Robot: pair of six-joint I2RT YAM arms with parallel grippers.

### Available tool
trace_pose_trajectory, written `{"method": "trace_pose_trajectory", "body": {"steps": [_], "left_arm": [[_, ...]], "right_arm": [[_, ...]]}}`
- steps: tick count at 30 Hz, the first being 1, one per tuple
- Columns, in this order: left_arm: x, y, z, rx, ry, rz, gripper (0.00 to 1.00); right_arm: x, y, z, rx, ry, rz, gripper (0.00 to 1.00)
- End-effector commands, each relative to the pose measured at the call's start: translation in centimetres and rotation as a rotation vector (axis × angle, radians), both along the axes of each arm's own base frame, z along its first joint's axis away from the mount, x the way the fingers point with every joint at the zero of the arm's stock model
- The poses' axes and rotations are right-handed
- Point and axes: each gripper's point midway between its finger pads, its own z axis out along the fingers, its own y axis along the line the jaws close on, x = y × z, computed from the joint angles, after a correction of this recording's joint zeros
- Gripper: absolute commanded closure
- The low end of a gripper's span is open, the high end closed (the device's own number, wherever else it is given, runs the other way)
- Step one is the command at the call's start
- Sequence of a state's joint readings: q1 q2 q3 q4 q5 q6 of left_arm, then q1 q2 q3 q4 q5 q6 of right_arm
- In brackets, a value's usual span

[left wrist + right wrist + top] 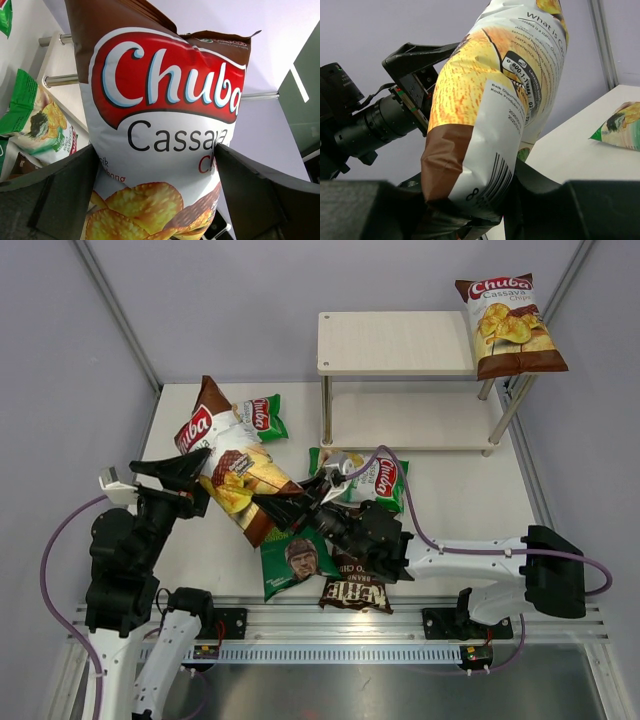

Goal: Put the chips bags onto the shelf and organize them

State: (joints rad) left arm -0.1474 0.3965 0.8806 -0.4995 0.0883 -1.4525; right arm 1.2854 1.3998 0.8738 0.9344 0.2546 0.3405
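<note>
A brown-and-white Chuba chips bag [238, 468] [165, 125] [490, 110] hangs tilted above the table's left half, between both arms. My right gripper [275, 505] [480, 200] is shut on its lower brown end. My left gripper [205, 476] [155, 165] stands open, with a finger on either side of the bag's middle. The shelf [400, 340] stands at the back right. A second brown Chuba bag [510, 325] lies on the right end of its top board, overhanging it.
Two green Chuba bags [265, 415] [382, 478] lie on the table. A dark green REAL bag [298, 558] and a brown Kettle bag [355, 592] lie under my right arm. The shelf's lower board [410, 420] carries nothing. Grey walls close in on both sides.
</note>
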Motion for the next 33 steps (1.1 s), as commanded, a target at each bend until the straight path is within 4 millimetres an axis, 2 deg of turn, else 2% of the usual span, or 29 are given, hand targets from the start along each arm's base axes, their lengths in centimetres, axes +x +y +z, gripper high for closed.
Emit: {"method": "trace_pose_trajectory", "body": {"steps": [1,2,3,5,6,8,9,11,12,14,15,16,17,18,19,21,22,23,24,26,27,29,31,32,33], "left_arm": [[-1.4,-1.7,0.8,0.093,-0.09,-0.112,0.01],[-1.5,-1.6,1.0,0.115,-0.099,-0.11,0.01],[-1.7,-1.6,1.3,0.162,-0.128,-0.113,0.01],[-2.0,-1.6,1.6,0.211,-0.156,-0.119,0.01],[-2.1,-1.7,2.1,0.268,-0.206,-0.122,0.01],[-2.5,-1.4,2.3,0.318,-0.233,-0.111,0.01],[-2.5,-1.4,2.6,0.375,-0.274,-0.108,0.01],[-2.9,-1.3,2.6,0.42,-0.306,-0.104,0.01],[-3.3,-1.2,2.8,0.459,-0.341,-0.098,0.01],[-3.6,-0.8,2.4,0.496,-0.346,-0.082,0.01],[-3.9,-0.5,2.4,0.526,-0.358,-0.068,0.01],[-4.1,-0.4,2.4,0.544,-0.367,-0.063,0.01],[-4.3,-0.3,2.5,0.558,-0.373,-0.061,0.01],[-4.4,0.0,2.4,0.586,-0.374,-0.048,0.01],[-4.4,0.1,2.5,0.605,-0.37,-0.04,0.01],[-4.5,0.9,2.4,0.673,-0.349,-0.015,0.01],[-3.9,1.0,1.8,0.705,-0.31,-0.019,0.01],[-4.0,1.5,1.4,0.781,-0.285,-0.024,0.01],[-3.6,1.6,0.8,0.824,-0.252,-0.04,0.01],[-2.6,1.9,-1.8,0.936,-0.141,-0.1,0.01],[-2.5,1.9,-2.0,0.969,-0.135,-0.122,0.01],[-2.2,1.4,-3.6,1.054,-0.117,-0.209,0.01],[-2.2,1.4,-4.8,1.102,-0.105,-0.243,0.01],[-2.0,1.8,-5.2,1.135,-0.097,-0.235,0.01],[-1.9,2.1,-6.0,1.142,-0.077,-0.227,0.01]], "right_arm": [[-2.7,-2.1,5.7,0.139,-0.109,0.085,0.75],[-2.8,-2.3,5.6,0.13,-0.101,0.088,0.76],[-3.0,-3.1,6.2,0.144,-0.098,0.088,0.8],[-2.8,-3.8,5.6,0.128,-0.071,0.074,0.8],[-2.8,-4.8,6.4,0.15,-0.064,0.069,0.81],[-2.9,-5.4,5.6,0.132,-0.019,0.083,0.81],[-2.9,-6.4,6.3,0.149,-0.011,0.08,0.81],[-2.7,-7.2,5.6,0.132,0.035,0.075,0.82],[-2.5,-8.5,6.3,0.155,0.037,0.06,0.82],[-1.6,-9.7,5.3,0.144,0.081,0.032,0.83],[-1.4,-11.0,5.9,0.167,0.087,0.022,0.83],[0.0,-12.0,5.4,0.168,0.101,-0.02,0.84],[0.4,-12.4,4.9,0.167,0.139,-0.017,0.85],[0.7,-13.5,5.4,0.186,0.141,-0.025,0.85],[1.7,-14.2,5.0,0.173,0.15,-0.049,0.86],[2.1,-15.4,5.9,0.196,0.159,-0.067,0.86],[2.8,-16.0,5.7,0.181,0.17,-0.099,0.86],[2.9,-16.9,6.9,0.202,0.171,-0.118,0.84],[3.4,-17.4,6.3,0.189,0.195,-0.153,0.84],[4.7,-19.4,6.8,0.211,0.237,-0.244,0.84],[5.3,-20.2,7.4,0.233,0.256,-0.277,0.84],[7.0,-21.9,7.2,0.253,0.304,-0.361,0.85],[7.8,-22.7,8.5,0.295,0.33,-0.375,0.85],[9.7,-23.4,8.3,0.296,0.344,-0.424,0.86],[10.0,-23.3,9.4,0.309,0.348,-0.398,0.86]]}}
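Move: The right hand grips the lower end of the Chuba bag. The free stretch of top shelf lies about 45 cm ahead of it, 25 to its right and 3 below; the Chuba bag already up there is some 39 ahead, 46 right, 9 up. On the table, 29 cm below, the green Chuba bag is 26 ahead, 16 right. From the opened left hand, the held bag's middle is 5 cm right, 2 ahead, level; that stretch is 42 ahead, 40 right, 4 below. Keep the right gripper shut on the Chuba bag and sweep it about 20 cm to the right, easing back slightly at first, then pushing forward and a little up towards the top shelf while turning clockwise some 20 degrees. Draw the open left gripper back off the bag, roll it left side up, then ease it forward and dip it. ##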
